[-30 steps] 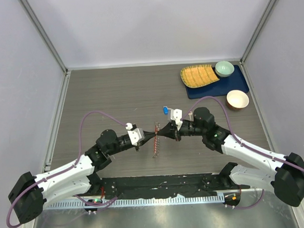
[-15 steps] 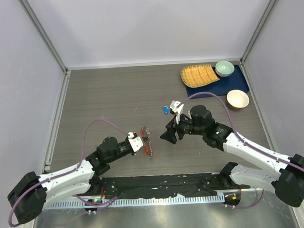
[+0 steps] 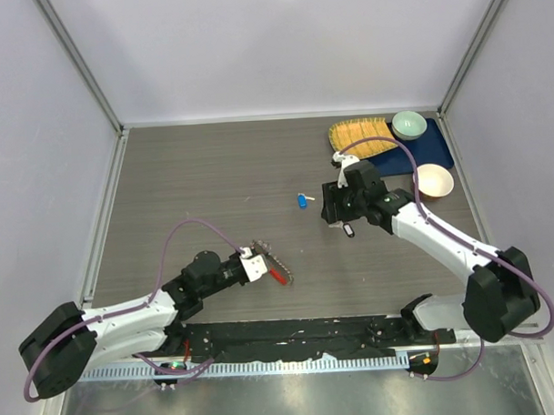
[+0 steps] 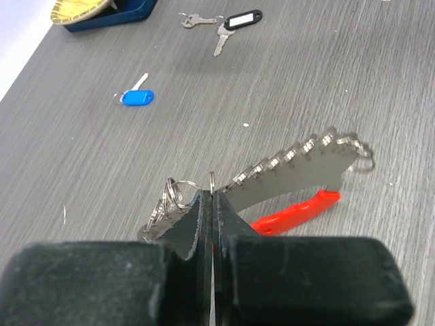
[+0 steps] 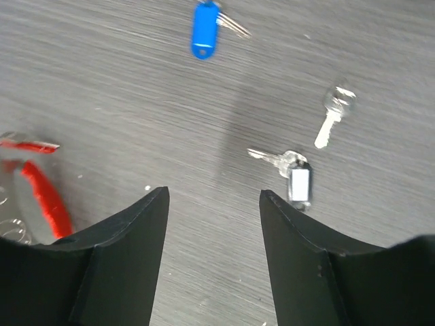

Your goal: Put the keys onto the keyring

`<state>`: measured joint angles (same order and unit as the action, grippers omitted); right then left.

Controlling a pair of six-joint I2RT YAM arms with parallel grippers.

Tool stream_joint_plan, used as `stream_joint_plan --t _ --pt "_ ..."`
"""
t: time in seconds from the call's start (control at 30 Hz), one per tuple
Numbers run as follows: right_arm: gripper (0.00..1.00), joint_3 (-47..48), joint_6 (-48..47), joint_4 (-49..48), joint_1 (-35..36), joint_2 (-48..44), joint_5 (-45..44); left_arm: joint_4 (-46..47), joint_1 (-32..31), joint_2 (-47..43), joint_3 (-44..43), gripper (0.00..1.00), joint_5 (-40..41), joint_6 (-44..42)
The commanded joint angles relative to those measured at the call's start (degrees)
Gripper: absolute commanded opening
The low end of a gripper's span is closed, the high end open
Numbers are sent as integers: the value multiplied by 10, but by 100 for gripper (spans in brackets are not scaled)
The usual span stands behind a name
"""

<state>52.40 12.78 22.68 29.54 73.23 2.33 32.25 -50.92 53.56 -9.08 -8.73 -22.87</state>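
Note:
The keyring [image 4: 292,170] is a silvery toothed strip with small wire rings and a long red fob [image 4: 296,212]. It hangs above the table. My left gripper [image 4: 212,197] is shut on one thin ring at its near end, seen from above at the left gripper [image 3: 256,266] with the red fob [image 3: 278,275] beside it. My right gripper [image 5: 214,197] hangs open and empty above the table, apart from the keys. A blue-headed key [image 5: 204,27], a plain silver key [image 5: 333,117] and a black-tagged key [image 5: 298,182] lie loose in front of it. The red-headed key is out of view.
At the back right a blue mat [image 3: 430,155] carries a yellow woven tray [image 3: 361,137] and a teal bowl [image 3: 409,125]. A tan bowl [image 3: 433,180] sits just in front of the mat. Grey walls close in the table on three sides.
My right gripper opened, let go of the keyring and moved back to the right. My left arm pulled the keyring toward the near left and down toward the table.

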Motion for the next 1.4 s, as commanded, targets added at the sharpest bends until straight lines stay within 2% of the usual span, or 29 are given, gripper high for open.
stream_joint_plan --t 0.0,0.37,0.5,0.87,1.03,1.37 --pt "60 34 37 25 -29 31 -58 54 -5 15 -13 0 6 -17" --pt "49 56 23 12 -53 141 -98 54 -6 31 -17 0 20 -16" --pt "47 26 28 -7 -67 138 -60 56 -6 29 -16 0 21 -15" --pt "37 -40 30 -73 -84 128 -40 59 -6 30 -17 0 20 -10" --pt "35 -42 16 -91 -85 133 -40 60 -7 31 -16 0 21 -9" --pt "24 -39 5 -96 -89 147 -49 61 -6 26 -16 0 21 -9"
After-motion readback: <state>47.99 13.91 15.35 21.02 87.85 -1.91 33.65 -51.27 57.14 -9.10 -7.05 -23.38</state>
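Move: The black-tagged key lies from the right hand about 6 cm to the right, 2 cm ahead and 11 cm below. The plain key lies some 6 cm farther out than the black tag and level with it sideways; the blue-tagged key is about 11 cm ahead of the right hand and 8 cm to its left, also on the table. From the left hand, the black-tagged key is roughly 27 cm right, 10 cm ahead and 8 cm below. Towards the black-tagged key the right hand sinks about 10 cm while going some 6 cm right and slightly forward, quickly at first, then more slowly and mostly straight down, with a last small forward nudge. Its wrist turns clockwise and tips steeper, and the open fingers narrow to a small gap close over the tag. The left fingers, still shut, keep hold of the keyring. ##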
